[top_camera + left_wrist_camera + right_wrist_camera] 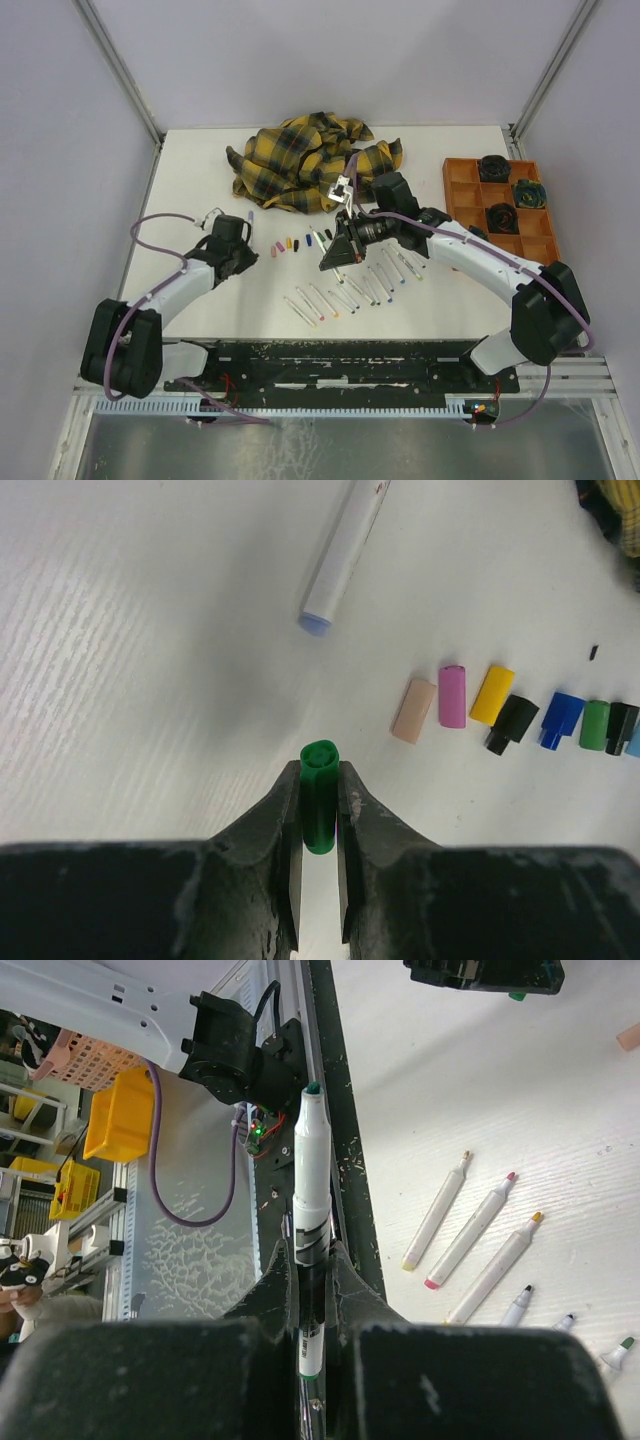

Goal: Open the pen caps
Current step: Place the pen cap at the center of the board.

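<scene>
My left gripper is shut on a green pen cap, held just above the white table; in the top view this gripper sits left of a row of loose pen caps. That row shows beige, pink, yellow, black and blue caps. My right gripper is shut on a white pen whose green tip is bare and points away from the table's near edge. In the top view the right gripper hovers over several uncapped pens.
A lone white pen with a lilac end lies ahead of the left gripper. The yellow-and-black plaid cloth is bunched at the back. An orange compartment tray holding dark objects stands at the right. Uncapped pens lie beside the right gripper.
</scene>
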Available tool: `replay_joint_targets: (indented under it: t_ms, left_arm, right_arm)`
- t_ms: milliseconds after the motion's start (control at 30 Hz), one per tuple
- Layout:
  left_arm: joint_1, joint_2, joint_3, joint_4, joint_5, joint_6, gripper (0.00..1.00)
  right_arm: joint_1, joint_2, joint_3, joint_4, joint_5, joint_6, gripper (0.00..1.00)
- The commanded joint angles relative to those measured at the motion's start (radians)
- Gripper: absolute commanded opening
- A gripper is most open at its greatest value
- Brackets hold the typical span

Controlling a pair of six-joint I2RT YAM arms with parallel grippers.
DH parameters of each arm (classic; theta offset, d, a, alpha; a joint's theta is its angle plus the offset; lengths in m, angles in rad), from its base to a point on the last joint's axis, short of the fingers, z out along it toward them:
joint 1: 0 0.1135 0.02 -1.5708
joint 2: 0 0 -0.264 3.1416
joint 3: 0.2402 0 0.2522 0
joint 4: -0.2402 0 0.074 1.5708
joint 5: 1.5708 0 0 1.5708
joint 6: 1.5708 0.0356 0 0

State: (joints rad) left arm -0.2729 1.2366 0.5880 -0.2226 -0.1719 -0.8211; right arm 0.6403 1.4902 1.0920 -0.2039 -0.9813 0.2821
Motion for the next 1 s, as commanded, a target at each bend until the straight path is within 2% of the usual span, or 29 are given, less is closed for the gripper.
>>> replay_joint_targets:
  t_ms: [0, 367, 533, 967]
  left_arm:
    - [-0.043, 0.083, 0.105, -0.052, -0.114, 0.042, 0.03]
    - [-0.107, 0.330, 0.281, -0.087, -0.124, 0.077, 0.07]
    - [-0.121, 0.368, 0.299, -0.089, -0.121, 0.082, 0.12]
    - [-0.121, 0.384, 0.297, -0.102, -0.142, 0.076, 0.16]
  right_arm:
    - [-0.001, 0.005, 0.048, 0.014, 0.011, -0.020, 0.00]
    - [-0.002, -0.001, 0.053, 0.003, 0.010, -0.027, 0.00]
    - [-0.002, -0.002, 0.053, 0.001, 0.009, -0.027, 0.00]
    - [-0.001, 0.000, 0.055, 0.000, 0.004, -0.028, 0.01]
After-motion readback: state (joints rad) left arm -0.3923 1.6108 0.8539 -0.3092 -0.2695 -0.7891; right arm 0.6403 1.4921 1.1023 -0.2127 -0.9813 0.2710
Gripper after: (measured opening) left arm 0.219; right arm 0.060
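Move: The left hand, gripping the green cap, has the free spot at the row's left end about 4 cm ahead, 4 cm to its right and some 4 cm below. The peach cap lies about 5 cm ahead and 6 cm right, the pink cap 6 cm ahead and 8 cm right, the lilac-capped marker roughly 12 cm ahead and 1 cm left. From the right hand the spot is about 18 cm left, level fore and aft, some 20 cm lower. Carrying the green cap down to the left end of the cap row, the left hand slants forward, right and down, about 3 cm each way, towards the free spot beside the peach cap, then eases to a halt. Its fingers tip about 10 degrees farther down as its left side rises about as much, and they keep their grip; contact with the board can't be made out. ##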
